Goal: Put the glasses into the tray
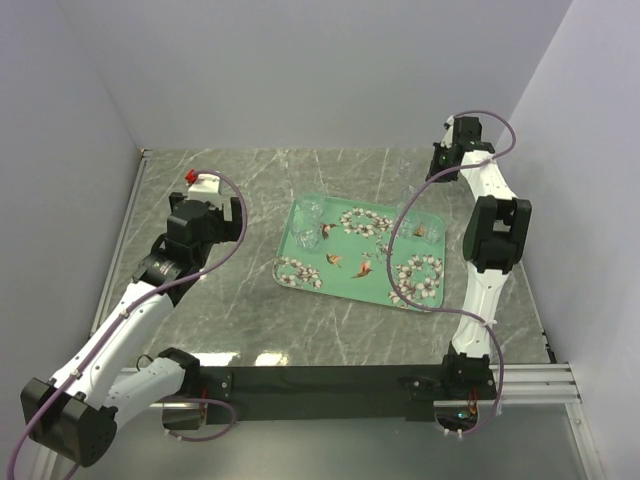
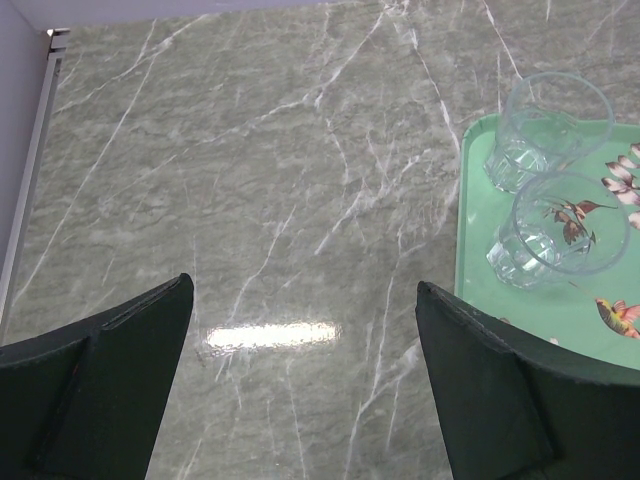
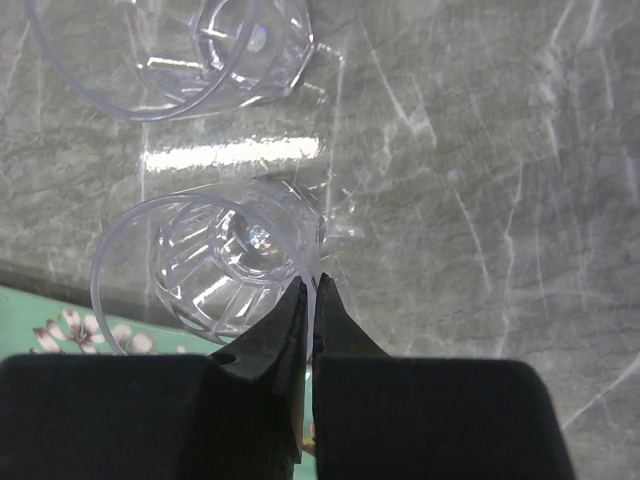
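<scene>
The mint-green tray with blossoms and birds lies mid-table. Two clear glasses stand upright in its left end. In the right wrist view my right gripper is shut on the thin rim of a clear glass that sits on the marble just beyond the tray's edge. A second glass stands on the marble farther on. My left gripper is open over bare marble left of the tray, with nothing between its fingers.
Grey walls close in the marble table on the left, back and right. A metal strip runs along the left wall's foot. The right arm reaches along the tray's right side, with its purple cable hanging over the tray.
</scene>
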`<action>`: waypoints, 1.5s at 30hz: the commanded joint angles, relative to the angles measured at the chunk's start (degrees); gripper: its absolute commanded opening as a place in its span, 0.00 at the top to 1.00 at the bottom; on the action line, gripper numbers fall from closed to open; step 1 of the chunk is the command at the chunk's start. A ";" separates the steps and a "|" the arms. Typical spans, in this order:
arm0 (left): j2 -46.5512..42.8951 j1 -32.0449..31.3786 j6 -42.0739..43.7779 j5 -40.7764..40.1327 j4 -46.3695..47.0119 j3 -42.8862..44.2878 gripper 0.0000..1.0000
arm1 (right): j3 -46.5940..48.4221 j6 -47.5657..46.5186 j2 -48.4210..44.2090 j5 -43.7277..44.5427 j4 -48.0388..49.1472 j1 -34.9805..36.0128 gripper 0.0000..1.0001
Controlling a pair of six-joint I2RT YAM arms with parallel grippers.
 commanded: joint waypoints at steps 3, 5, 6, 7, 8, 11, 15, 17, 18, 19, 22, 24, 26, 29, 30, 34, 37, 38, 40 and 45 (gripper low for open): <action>-0.30 0.09 0.72 -0.31 1.89 -0.13 0.01 | -3.75 0.28 -7.78 2.78 8.20 -2.34 1.00; -0.47 0.09 0.73 -0.49 1.89 -0.21 0.01 | -7.88 0.89 -11.54 2.61 11.96 -4.10 1.00; -0.56 0.09 0.73 -0.40 1.89 -0.21 0.01 | -9.20 0.98 -12.79 2.43 13.12 -4.80 1.00; -0.65 0.09 0.73 -0.58 1.98 -0.30 0.01 | -11.65 1.24 -14.10 2.17 14.18 -5.33 1.00; -0.56 0.09 0.73 -0.58 1.98 -0.22 0.00 | -12.89 1.60 -16.38 1.47 16.01 -6.55 1.00; -1.00 0.09 0.73 -1.02 2.06 -0.39 0.00 | -17.20 2.30 -20.25 -0.20 19.18 -9.10 1.00; -1.26 0.09 0.55 -1.28 2.07 -0.48 0.00 | -22.47 2.74 -24.48 -2.92 21.48 -11.39 1.00; -1.35 0.09 0.55 -1.37 2.07 -0.39 0.01 | -26.86 2.65 -27.63 -3.63 23.40 -12.01 1.00; -1.52 0.09 0.55 -1.54 2.07 -0.48 0.01 | -28.35 2.48 -28.87 -3.81 23.94 -12.54 1.00; -1.61 0.09 0.64 -1.46 2.15 -0.39 0.00 | -31.41 2.22 -31.41 -4.68 24.55 -12.71 1.00; -1.79 0.09 0.64 -1.46 2.15 -0.48 0.01 | -37.39 1.60 -35.55 -6.53 27.10 -13.94 1.00; -2.05 0.09 0.55 -1.46 2.24 -0.57 0.00 | -40.31 0.11 -40.03 -11.35 28.59 -14.91 1.00; -2.14 0.09 0.55 -1.55 2.24 -0.65 0.01 | -44.09 -1.38 -44.32 -17.74 29.74 -16.84 1.00; -2.40 0.09 0.64 -1.81 2.33 -0.74 0.01 | -46.65 -4.72 -48.47 -25.49 27.74 -18.42 1.00; -2.58 0.09 0.55 -1.81 2.24 -0.66 0.01 | -47.00 -6.47 -49.35 -27.26 26.68 -18.60 1.00; -3.02 0.09 0.55 -1.81 2.24 -0.74 0.01 | -49.36 -14.20 -53.91 -34.73 20.18 -18.69 1.00; -3.19 0.09 0.64 -1.63 2.33 -0.74 0.00 | -52.35 -18.95 -57.17 -41.41 18.32 -18.69 1.00; -3.28 0.09 0.46 -1.81 2.42 -0.74 0.00 | -53.06 -20.01 -57.88 -42.56 16.93 -18.61 1.00; -3.28 0.09 0.55 -1.81 2.42 -0.74 0.01 | -54.20 -22.64 -59.02 -44.49 14.64 -18.52 1.00; -3.20 0.09 0.55 -1.55 2.42 -0.66 0.01 | -56.23 -28.28 -59.47 -43.28 9.54 -16.33 1.00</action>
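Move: My right hand already pinches a glass by the right side of its rim. The middle of the tray, where the glass is bound, lies about 15 cm back, 22 cm left and 10 cm below. One glass stands on the table about 9 cm ahead and 6 cm left. In the tray, one glass is some 10 cm back and 4 cm left, another 9 cm back and 11 cm left. From my left hand, the tray's middle is roughly 34 cm right, 5 cm ahead and 23 cm below. Keeping my pinch on the rim, I lift the glass away with my right hand, first swinging about 10 cm right as it rises, then drawing back some 22 cm in all and coming left again, to end high beside the tray's right edge. My fingertips tip up about 30 degrees and turn roughly 25 degrees counter-clockwise; near the end I sink a little, still about 13 cm above my start. ##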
